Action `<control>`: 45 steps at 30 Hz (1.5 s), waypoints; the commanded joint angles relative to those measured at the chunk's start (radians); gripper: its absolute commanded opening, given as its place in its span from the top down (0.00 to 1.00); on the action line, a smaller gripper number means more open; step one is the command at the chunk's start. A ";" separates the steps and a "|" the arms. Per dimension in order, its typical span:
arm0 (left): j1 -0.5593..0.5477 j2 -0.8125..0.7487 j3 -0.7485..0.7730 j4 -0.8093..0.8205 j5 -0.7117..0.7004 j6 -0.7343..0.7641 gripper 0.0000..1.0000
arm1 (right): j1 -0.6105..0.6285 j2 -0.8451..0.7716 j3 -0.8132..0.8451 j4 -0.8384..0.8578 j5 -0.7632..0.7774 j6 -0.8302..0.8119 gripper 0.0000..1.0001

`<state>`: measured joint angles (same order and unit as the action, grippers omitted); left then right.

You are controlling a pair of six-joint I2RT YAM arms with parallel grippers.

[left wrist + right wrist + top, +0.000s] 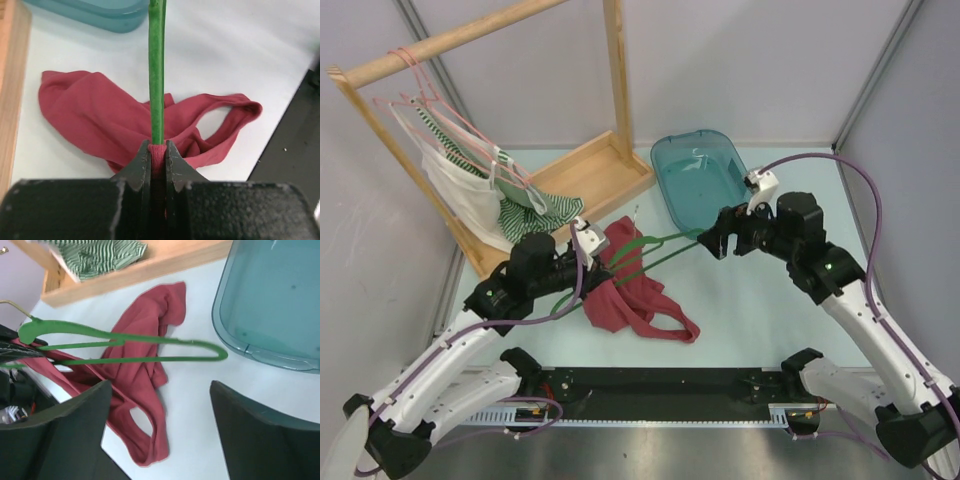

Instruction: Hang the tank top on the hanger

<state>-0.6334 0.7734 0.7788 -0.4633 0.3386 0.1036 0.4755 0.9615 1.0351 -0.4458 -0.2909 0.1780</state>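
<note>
The dark red tank top lies crumpled on the table left of centre. The green hanger stretches above it, pointing toward the right. My left gripper is shut on a fold of the tank top, and the hanger bar sticks straight out of that same pinch. In the top view this left gripper sits near the hanger's middle. My right gripper stands wide open just short of the hanger's far tip, touching nothing. The tank top spreads out beneath the hanger.
A teal plastic bin sits at the back right, close behind the right gripper. A wooden rack at the back left carries pink hangers with a white garment and a striped one. A black rail runs along the near edge.
</note>
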 commanded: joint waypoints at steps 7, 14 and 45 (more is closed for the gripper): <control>0.060 -0.008 -0.004 0.089 -0.099 -0.058 1.00 | 0.363 0.043 -0.323 0.113 0.346 0.303 0.33; 0.069 -0.023 -0.010 0.100 -0.058 -0.062 1.00 | 0.472 0.219 -0.363 0.153 0.478 0.385 0.41; 0.070 -0.031 -0.009 0.095 -0.066 -0.065 1.00 | 0.649 0.313 -0.345 0.064 0.395 0.411 0.63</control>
<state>-0.5724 0.7635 0.7647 -0.4286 0.2657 0.0521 1.1126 1.2530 0.6586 -0.3603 0.1112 0.5991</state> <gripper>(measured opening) 0.102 0.396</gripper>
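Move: The free strap end of the tank top lies on the table, about 13 cm back, 6 cm left of and some 24 cm below my open right hand. The hanger's free arm end is only about 3 cm ahead and 2 cm left of that hand, at its height. The tank top's body lies some 18 cm left and 2 cm back, down on the table; the teal bin about 23 cm ahead, straight out. From my left hand, the strap end is about 6 cm back, 16 cm right and 18 cm below. I drop my right hand away from the hanger, about 23 cm down and 13 cm back with some left drift, fast at first. I tip its fingers some 35 degrees steeper, then creep the last few centimetres back onto the strap end, narrowing them from wide to under half open, one on each side. My left hand keeps its grip on hanger and cloth, easing about 3 cm forward-left. ##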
